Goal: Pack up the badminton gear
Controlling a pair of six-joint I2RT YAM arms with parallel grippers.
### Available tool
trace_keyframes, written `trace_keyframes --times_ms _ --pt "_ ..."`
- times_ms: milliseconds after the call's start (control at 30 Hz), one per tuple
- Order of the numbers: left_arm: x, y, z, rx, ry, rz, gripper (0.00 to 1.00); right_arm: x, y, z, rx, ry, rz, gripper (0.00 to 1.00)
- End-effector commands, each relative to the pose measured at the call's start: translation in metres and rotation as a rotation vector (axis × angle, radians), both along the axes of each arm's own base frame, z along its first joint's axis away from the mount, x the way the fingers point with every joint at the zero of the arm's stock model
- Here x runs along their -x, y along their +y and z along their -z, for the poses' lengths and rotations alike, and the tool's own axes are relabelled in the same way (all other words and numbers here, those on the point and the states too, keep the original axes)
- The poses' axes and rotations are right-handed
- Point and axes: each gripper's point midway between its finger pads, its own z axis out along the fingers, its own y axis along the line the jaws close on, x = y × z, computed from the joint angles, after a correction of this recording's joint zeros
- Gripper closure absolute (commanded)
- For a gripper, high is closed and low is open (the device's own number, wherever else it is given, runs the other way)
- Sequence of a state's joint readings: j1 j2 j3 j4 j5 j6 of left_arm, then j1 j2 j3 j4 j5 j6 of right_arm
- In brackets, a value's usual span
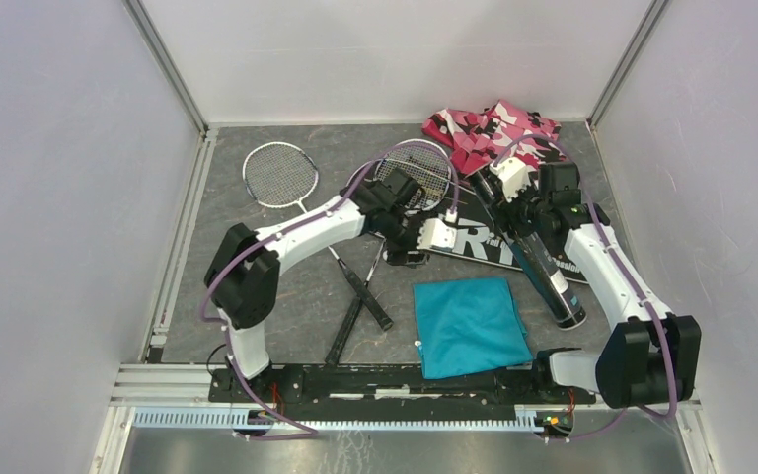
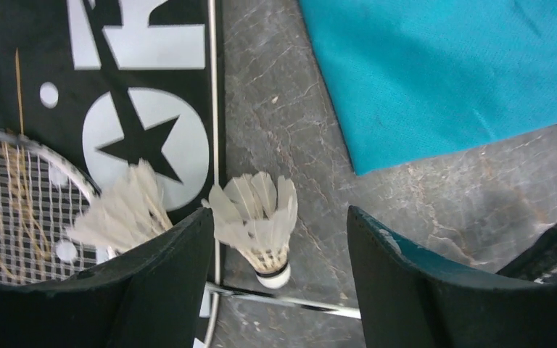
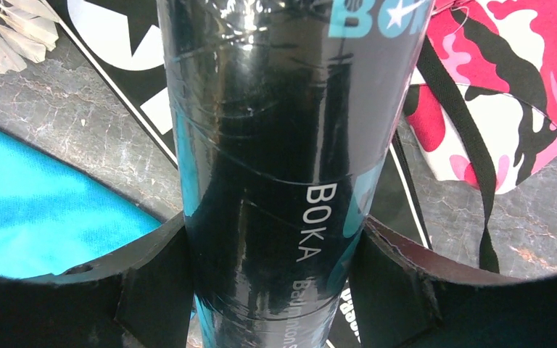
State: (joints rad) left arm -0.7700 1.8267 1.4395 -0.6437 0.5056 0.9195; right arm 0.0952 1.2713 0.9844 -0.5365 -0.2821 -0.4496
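A white feather shuttlecock (image 2: 257, 221) lies on the grey floor below my left gripper (image 2: 279, 217); the jaws are open. A second shuttlecock (image 2: 123, 210) rests on a racquet head (image 2: 14, 203) just beside the first. My right gripper (image 3: 275, 243) is shut on the long black "BOKA" tube (image 3: 283, 130), which slants over the black bag (image 1: 484, 242). Two racquets (image 1: 279, 175) lie with crossed handles (image 1: 360, 296).
A teal cloth (image 1: 469, 326) lies near the front, right of the racquet handles. Pink-black camouflage fabric (image 1: 493, 133) is bunched at the back right. White walls close in on three sides. A thin racquet shaft (image 2: 297, 301) runs under my left gripper.
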Motion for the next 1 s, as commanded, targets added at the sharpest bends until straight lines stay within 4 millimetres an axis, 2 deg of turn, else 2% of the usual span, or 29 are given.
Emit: trace_keyframes --times_ms 0,200,367,533,967 --pt "0.006 -0.007 0.014 -0.162 -0.163 0.245 0.28 -0.004 0.002 0.0 -0.033 -0.014 -0.001 0.69" --pt "0.008 -0.009 0.042 -0.369 -0.235 0.352 0.34 0.001 0.001 0.006 -0.044 -0.008 -0.01 0.69" --pt "0.003 0.005 0.056 -0.551 -0.293 0.395 0.36 0.004 0.001 0.01 -0.046 0.003 -0.019 0.69" --pt "-0.006 0.016 0.055 -0.655 -0.362 0.394 0.41 0.006 0.003 0.013 -0.06 0.015 -0.031 0.69" --pt "-0.017 0.029 0.052 -0.78 -0.45 0.355 0.71 0.005 0.006 0.009 -0.073 0.019 -0.046 0.69"
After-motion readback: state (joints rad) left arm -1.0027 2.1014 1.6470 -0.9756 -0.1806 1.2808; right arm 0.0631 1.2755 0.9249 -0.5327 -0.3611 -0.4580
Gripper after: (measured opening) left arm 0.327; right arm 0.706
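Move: The shuttlecock lies on its side by the edge of the sport bag, its middle about 2 cm ahead of the left hand, level with it sideways and some 8 cm below. The other shuttlecock is about 8 cm farther out from it. The turquoise towel's middle lies some 15 cm back and 17 cm right of the hand, the nearer racket handle about 9 cm back and 9 cm left. From the right hand, the first shuttlecock is about 24 cm left, 6 cm back and 12 cm down. The near shuttlecock is approached at its cork end by the left hand, which sinks about 7 cm, first swinging slightly right and back, then returning left and a little forward as it rises a touch. The wrist turns some 40 degrees until the fingers point straight down, and they close past half onto the cork and feather bases. The right hand keeps its grip on the shuttle tube, lowering it about 2 cm and easing slightly back. ##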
